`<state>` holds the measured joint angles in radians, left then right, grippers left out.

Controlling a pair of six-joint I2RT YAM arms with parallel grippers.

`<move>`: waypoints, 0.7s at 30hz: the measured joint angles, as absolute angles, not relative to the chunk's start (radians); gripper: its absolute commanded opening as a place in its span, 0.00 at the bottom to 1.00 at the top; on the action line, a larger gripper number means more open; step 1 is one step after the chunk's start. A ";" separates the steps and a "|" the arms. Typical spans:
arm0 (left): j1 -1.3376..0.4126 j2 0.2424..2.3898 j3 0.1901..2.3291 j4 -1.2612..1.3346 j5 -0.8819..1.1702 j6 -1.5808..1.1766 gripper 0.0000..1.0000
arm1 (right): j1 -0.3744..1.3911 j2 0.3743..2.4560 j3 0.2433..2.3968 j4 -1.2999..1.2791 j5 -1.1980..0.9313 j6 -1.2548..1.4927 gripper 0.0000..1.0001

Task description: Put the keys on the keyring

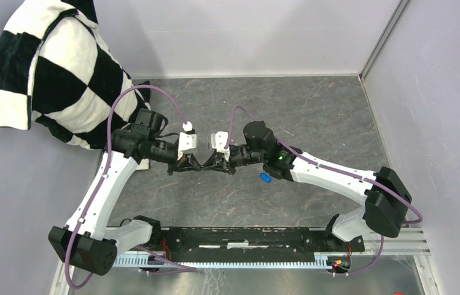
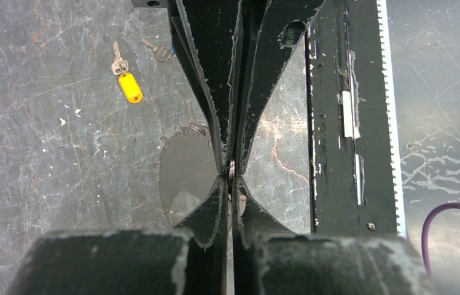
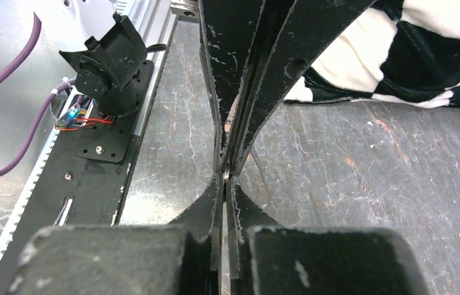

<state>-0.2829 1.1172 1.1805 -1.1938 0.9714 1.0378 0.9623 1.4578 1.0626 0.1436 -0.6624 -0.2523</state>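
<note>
My left gripper (image 1: 197,166) and right gripper (image 1: 210,166) meet tip to tip above the middle of the table, both shut. In the left wrist view a thin sliver of metal, the keyring (image 2: 232,168), shows edge-on where my left gripper (image 2: 232,185) meets the other's tips. The right wrist view shows the same sliver (image 3: 224,175) at my right gripper (image 3: 225,183); the rest of the ring is hidden. The yellow-headed key (image 2: 131,86) lies flat on the table, with a second key (image 2: 157,50) beside it, partly covered. The blue-headed key (image 1: 265,178) lies under the right arm.
A black-and-white checkered cloth (image 1: 55,74) is heaped at the back left corner. The black mounting rail (image 1: 239,239) with a toothed strip runs along the near edge. Grey walls close the back and right sides.
</note>
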 measured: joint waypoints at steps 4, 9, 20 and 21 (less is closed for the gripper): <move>-0.283 1.095 1.171 -1.185 0.970 1.066 0.02 | 0.964 1.456 1.063 0.145 -0.670 -0.260 0.15; -0.283 1.017 1.136 -1.164 0.979 1.140 0.02 | 0.974 1.428 1.061 0.139 -0.688 -0.280 0.25; -0.284 0.939 1.119 -1.161 1.024 1.242 0.02 | 0.973 1.254 1.000 0.133 -0.635 -0.334 0.51; -0.284 0.934 1.119 -1.160 1.029 1.246 0.02 | 0.973 1.250 0.997 0.133 -0.633 -0.334 0.55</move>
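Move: Both hands grip the keyring at 0.0 s, with the fingertips nearly meeting. Its middle is about 3 cm below each hand point and 1 cm ahead, some 2 cm to the left hand's right and straight in line for the right hand. On the table roughly 23 cm below, the yellow key lies about 10 cm ahead and 12 cm right of the right hand; the blue key is 4 cm ahead and 17 cm right of it. Up and away to the right, the right hand opens its fingers to about half, lets go of the keyring and climbs some 5 cm, also shifting about 3 cm right and 2 cm back. The left hand keeps its pinch on the keyring, easing about 2 cm back and 2.5 cm up while its wrist rolls nearly 20 degrees. ##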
